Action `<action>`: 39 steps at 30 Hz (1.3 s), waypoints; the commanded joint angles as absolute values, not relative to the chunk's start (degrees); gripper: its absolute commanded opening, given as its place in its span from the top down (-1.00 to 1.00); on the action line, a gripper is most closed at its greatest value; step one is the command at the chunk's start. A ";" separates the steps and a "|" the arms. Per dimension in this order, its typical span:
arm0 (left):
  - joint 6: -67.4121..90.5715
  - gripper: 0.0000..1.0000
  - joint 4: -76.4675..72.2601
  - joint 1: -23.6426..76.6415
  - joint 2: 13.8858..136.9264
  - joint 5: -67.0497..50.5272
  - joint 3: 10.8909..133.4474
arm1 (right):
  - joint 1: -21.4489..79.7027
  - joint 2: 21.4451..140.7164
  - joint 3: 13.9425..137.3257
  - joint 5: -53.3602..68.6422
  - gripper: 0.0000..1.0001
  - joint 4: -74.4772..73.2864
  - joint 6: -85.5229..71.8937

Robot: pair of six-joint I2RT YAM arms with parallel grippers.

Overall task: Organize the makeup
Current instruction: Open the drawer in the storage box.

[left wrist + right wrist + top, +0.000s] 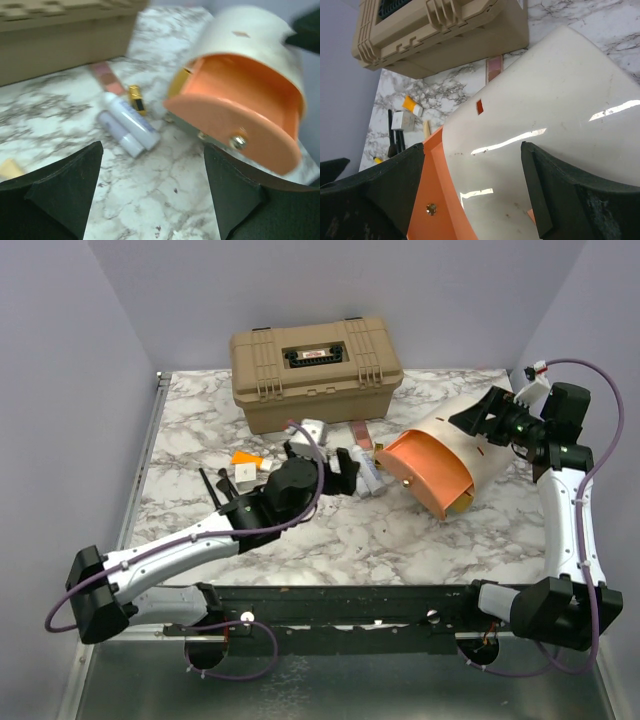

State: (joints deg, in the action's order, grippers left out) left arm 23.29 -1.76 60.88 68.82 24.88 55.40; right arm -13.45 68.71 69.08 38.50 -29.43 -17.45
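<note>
Two pale tubes (127,125) lie side by side on the marble, with a small gold piece (136,97) and a rose-gold stick (107,77) behind them. My left gripper (345,472) is open and empty, high above the table in front of the tubes (368,475). An orange tube (410,105), a white box (402,120), black brushes (391,135), a tan-handled brush (426,128) and a yellow pencil tip (378,160) lie to the left. My right gripper (472,195) is open over the cream-and-orange pouch (560,100).
The big tan hard case (315,370) stands shut at the back centre. The round pouch (440,460) lies on its side at the right, its orange mouth facing the front left. Walls close in the table on the left, back and right.
</note>
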 commanded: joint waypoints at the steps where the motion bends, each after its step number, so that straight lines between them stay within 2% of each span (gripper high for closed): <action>1: 38.11 -0.66 12.00 55.04 63.95 45.03 52.64 | -13.12 71.29 67.68 38.29 -0.72 -39.60 -17.63; 6: 52.26 -0.45 17.43 45.38 58.03 39.17 43.45 | -13.10 70.61 67.70 37.47 -0.71 -39.85 -17.50; 11: 58.65 -0.46 26.33 39.92 57.53 39.22 40.55 | -13.12 70.44 67.68 36.67 -0.72 -40.66 -16.55; 17: 59.71 -0.46 34.26 33.99 63.22 35.99 41.17 | -13.10 70.23 68.00 36.56 -0.72 -40.96 -16.36; 20: 58.11 -0.33 34.02 31.72 65.03 34.90 41.04 | -13.11 70.07 68.20 36.56 -0.72 -41.15 -16.34; 28: 59.63 -0.27 31.86 26.66 65.70 29.15 35.72 | -13.14 70.39 68.75 37.13 -0.72 -41.17 -16.35; 35: 58.70 -0.20 29.63 26.27 66.84 29.11 34.03 | -13.15 70.59 69.34 37.87 -0.72 -41.13 -16.75; 39: 57.22 -0.08 28.83 26.28 68.72 31.40 34.57 | -13.17 70.40 68.85 37.88 -0.72 -40.85 -16.70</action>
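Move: The middle of the long black brush lies about 29 cm to the left hand's left, some 5 cm ahead and 26 cm below. The fan brush is about 6 cm left of the long brush and 3 cm farther out; the small white box stands 9 cm beyond the long brush and 2 cm to its right. The open drawer's knob is roughly 13 cm to the left hand's right, 2 cm ahead, 8 cm lower. From the right hand, the long brush is some 51 cm left, 5 cm back and 28 cm below. Already clear of the open drawer, the left hand sweeps about 27 cm left and comes down some 23 cm, bulging slightly forward early on, until it hangs low over the near handle end of the long brush. Along the way the wrist swings counter-clockwise by more than 50 degrees and tips the fingers steeply down, while they close partway and end either side of the handle, with no contact to be seen. ##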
